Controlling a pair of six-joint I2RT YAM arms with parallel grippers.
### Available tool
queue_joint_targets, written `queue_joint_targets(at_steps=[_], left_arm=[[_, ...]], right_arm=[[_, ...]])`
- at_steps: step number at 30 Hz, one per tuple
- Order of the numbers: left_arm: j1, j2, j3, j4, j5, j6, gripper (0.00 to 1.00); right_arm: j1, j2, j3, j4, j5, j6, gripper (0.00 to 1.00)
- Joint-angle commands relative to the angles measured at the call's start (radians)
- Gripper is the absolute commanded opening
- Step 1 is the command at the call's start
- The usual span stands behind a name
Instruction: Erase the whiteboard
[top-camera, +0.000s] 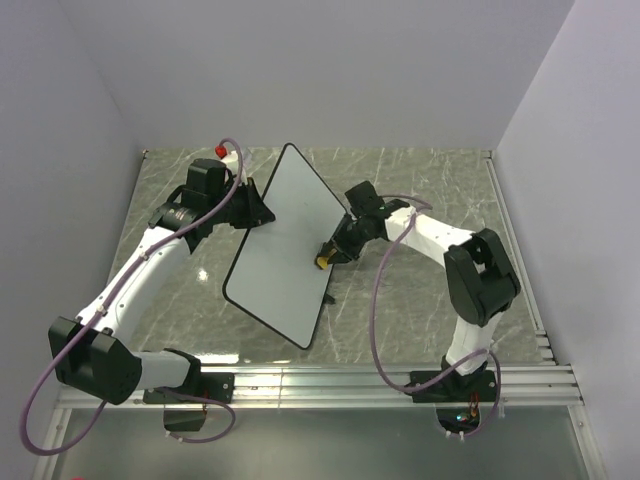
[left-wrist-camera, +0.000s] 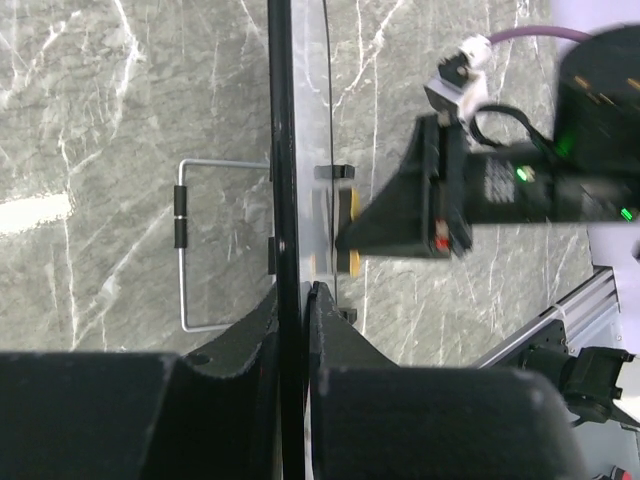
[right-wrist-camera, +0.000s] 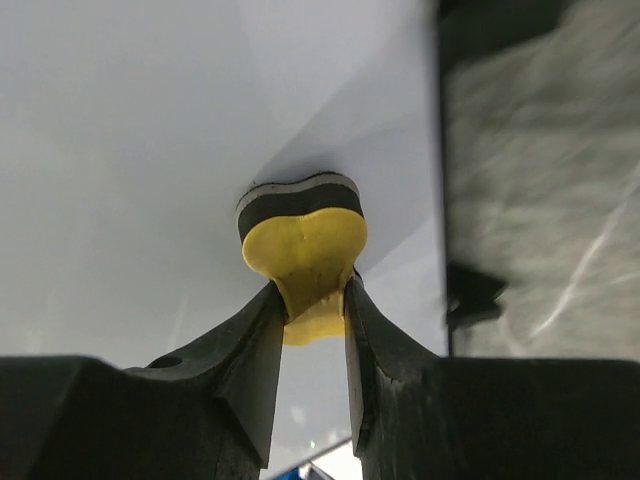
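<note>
The whiteboard (top-camera: 280, 245) is held tilted above the table's middle, and its white face shows no marks. My left gripper (top-camera: 262, 212) is shut on its left edge; in the left wrist view the board's black rim (left-wrist-camera: 285, 150) runs edge-on between that gripper's (left-wrist-camera: 297, 300) closed jaws. My right gripper (top-camera: 332, 250) is shut on a yellow eraser (top-camera: 322, 262), which presses on the board near its right edge. In the right wrist view the eraser (right-wrist-camera: 305, 245) is pinched at its waist by the right gripper (right-wrist-camera: 310, 295), dark pad against the white board (right-wrist-camera: 150, 150).
A wire stand (left-wrist-camera: 180, 250) hangs off the board's back side. An aluminium rail (top-camera: 350, 380) runs along the table's near edge, another along the right side (top-camera: 515, 250). Grey walls close in the left, back and right. A small red-capped item (top-camera: 222, 150) sits by the left wrist.
</note>
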Motion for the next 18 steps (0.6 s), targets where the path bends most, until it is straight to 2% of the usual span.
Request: queue_joint_targets(at_steps=[1, 13, 16, 18], left_arm=[[-0.043, -0.001, -0.004, -0.117, 0.023, 0.085, 0.00], [-0.045, 0.012, -0.018, -0.149, 0.035, 0.117, 0.00], [-0.047, 0.027, -0.015, -0.153, 0.044, 0.128, 0.00], [-0.050, 0.042, -0.015, -0.157, 0.050, 0.131, 0.00]], right_arm=[[-0.017, 0.082, 0.036, 0.100, 0.065, -0.044, 0.00], [-0.020, 0.358, 0.645, -0.041, -0.036, -0.022, 0.00], [-0.020, 0.417, 0.806, -0.030, -0.073, 0.015, 0.00], [-0.020, 0.443, 0.854, -0.016, -0.095, 0.048, 0.00]])
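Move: Straight out over the whiteboard, the far right part that the right hand's held eraser is taken to lies about 13 cm ahead, 4 cm left and 7 cm higher. The board's middle is roughly 3 cm ahead, 7 cm left and 5 cm above this hand, and the lower black clip about 8 cm back, 1 cm right and 5 cm below it. From the left hand, still gripping the raised left edge, that far part lies some 7 cm ahead, 8 cm right and 7 cm lower. Wiping with the yellow eraser still gripped, the right hand first dips a centimetre or two forward and slightly right, then sweeps about 11 cm farther forward, climbing some 8 cm and drifting left, along the tilted board to its far right part. The left hand keeps its pinch on the raised edge, moving barely 1 cm left. ##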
